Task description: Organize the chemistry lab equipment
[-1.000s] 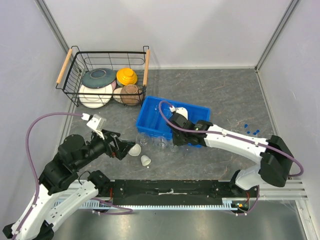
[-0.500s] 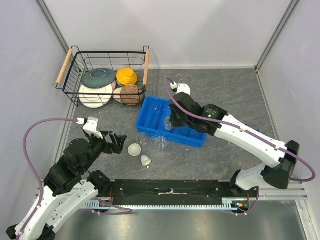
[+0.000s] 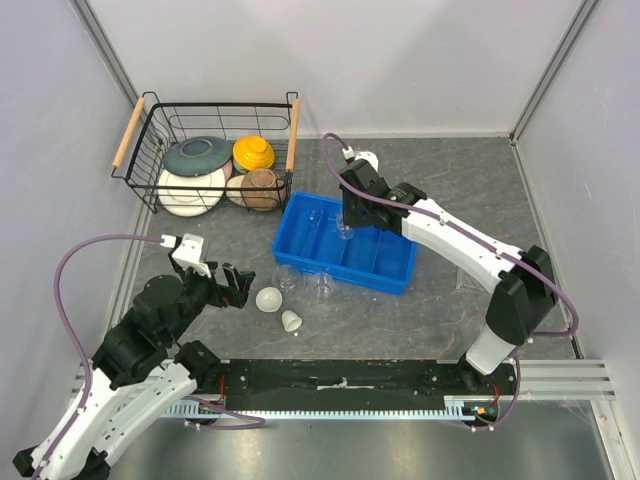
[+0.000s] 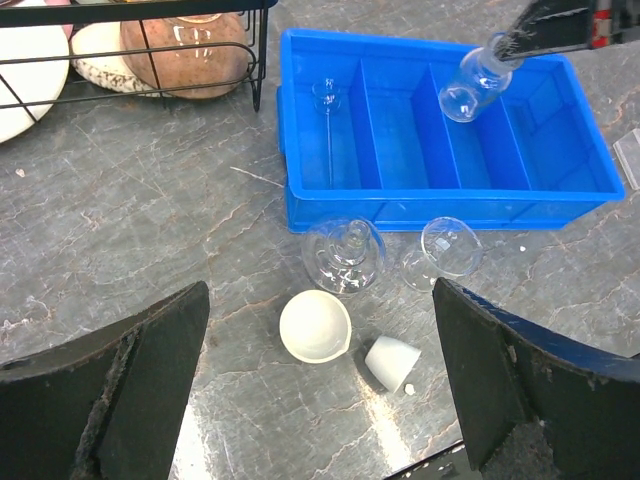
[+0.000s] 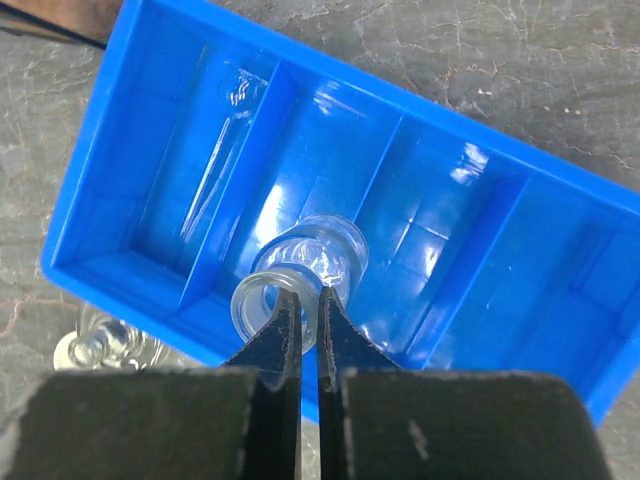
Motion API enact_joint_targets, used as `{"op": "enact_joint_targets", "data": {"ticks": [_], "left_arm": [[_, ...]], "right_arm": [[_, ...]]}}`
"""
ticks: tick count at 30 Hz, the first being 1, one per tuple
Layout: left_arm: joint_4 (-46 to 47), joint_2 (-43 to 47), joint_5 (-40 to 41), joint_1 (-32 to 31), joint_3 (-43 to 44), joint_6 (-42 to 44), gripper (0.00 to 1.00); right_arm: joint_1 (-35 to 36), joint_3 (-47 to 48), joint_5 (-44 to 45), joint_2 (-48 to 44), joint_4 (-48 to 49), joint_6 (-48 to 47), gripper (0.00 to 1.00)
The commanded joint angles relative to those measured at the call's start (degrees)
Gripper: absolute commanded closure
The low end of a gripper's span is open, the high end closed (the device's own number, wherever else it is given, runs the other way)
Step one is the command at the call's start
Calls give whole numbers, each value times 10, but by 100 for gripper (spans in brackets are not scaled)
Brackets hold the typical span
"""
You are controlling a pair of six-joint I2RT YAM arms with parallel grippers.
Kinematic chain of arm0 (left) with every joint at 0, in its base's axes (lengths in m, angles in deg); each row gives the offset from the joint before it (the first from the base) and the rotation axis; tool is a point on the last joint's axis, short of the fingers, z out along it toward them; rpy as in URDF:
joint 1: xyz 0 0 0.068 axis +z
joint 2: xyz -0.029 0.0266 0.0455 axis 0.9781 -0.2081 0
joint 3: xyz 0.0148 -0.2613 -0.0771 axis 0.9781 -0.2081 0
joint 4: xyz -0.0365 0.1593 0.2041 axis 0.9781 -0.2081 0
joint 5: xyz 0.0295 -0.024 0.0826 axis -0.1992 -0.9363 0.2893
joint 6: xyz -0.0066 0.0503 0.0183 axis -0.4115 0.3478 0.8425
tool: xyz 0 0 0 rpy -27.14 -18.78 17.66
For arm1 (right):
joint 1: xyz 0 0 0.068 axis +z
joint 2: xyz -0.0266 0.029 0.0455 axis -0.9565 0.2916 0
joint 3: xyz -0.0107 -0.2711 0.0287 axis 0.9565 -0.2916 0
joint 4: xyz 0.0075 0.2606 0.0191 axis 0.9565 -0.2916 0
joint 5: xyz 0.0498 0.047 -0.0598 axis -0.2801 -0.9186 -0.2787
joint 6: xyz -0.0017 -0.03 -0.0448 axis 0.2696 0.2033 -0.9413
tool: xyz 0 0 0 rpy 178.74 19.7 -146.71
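Note:
My right gripper (image 3: 345,224) is shut on the rim of a small clear glass flask (image 5: 305,262), which hangs over a middle compartment of the blue tray (image 5: 470,290). The same flask (image 4: 470,85) also shows in the left wrist view. A thin glass piece (image 4: 327,100) lies in the tray's left compartment. On the table before the tray (image 3: 300,262) are a clear flask (image 4: 343,255), a clear round piece (image 4: 442,248), a white dish (image 4: 315,325) and a small white cup on its side (image 4: 391,361). My left gripper (image 4: 320,300) is open and holds nothing, just short of the dish.
A black wire basket (image 3: 220,103) with coloured bowls and plates stands at the back left, close to the tray's corner. Several small blue caps (image 3: 505,263) lie on the table to the right. A clear flat piece (image 4: 630,155) lies right of the tray.
My right gripper has carried the flask from the tray's front edge up and back over the tray. My left gripper has drawn back to the left, away from the white dish.

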Motion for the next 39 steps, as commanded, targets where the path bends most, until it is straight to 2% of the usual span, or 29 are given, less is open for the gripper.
{"op": "enact_joint_targets", "data": {"ticks": [1, 17, 31, 34, 35, 36, 39], "left_arm": [[34, 3, -8, -1, -5, 30, 0], [37, 7, -14, -1, -8, 31, 0], [37, 1, -17, -1, -8, 28, 0], [37, -3, -20, -1, -9, 28, 0], [37, -4, -20, -1, -8, 27, 0], [37, -2, -21, -1, -9, 28, 0], [37, -3, -21, -1, -9, 28, 0]], "right_arm": [[-20, 20, -38, 31, 72, -9, 100], [-61, 49, -61, 139, 122, -9, 100], [-74, 18, -71, 161, 214, -2, 100], [-75, 12, -66, 157, 221, -3, 87], [-75, 12, -66, 155, 222, -4, 75], [-75, 12, -66, 153, 222, -4, 69], [-75, 13, -66, 142, 220, -7, 65]]}}
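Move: The right hand already holds the glass bottle by its neck over the blue box; its spot, towards the far end of the second compartment from the left, lies about 8 cm ahead, 3 cm left and 11 cm below. The glass rod lies some 5 cm left of that spot and 1 cm nearer; the round flask stands about 4 cm back and 13 cm left of the hand. From the left hand the spot is roughly 16 cm ahead, 19 cm right and 18 cm down. The right hand carries the bottle about 9 cm forward and 7 cm down into the second compartment, then opens. ##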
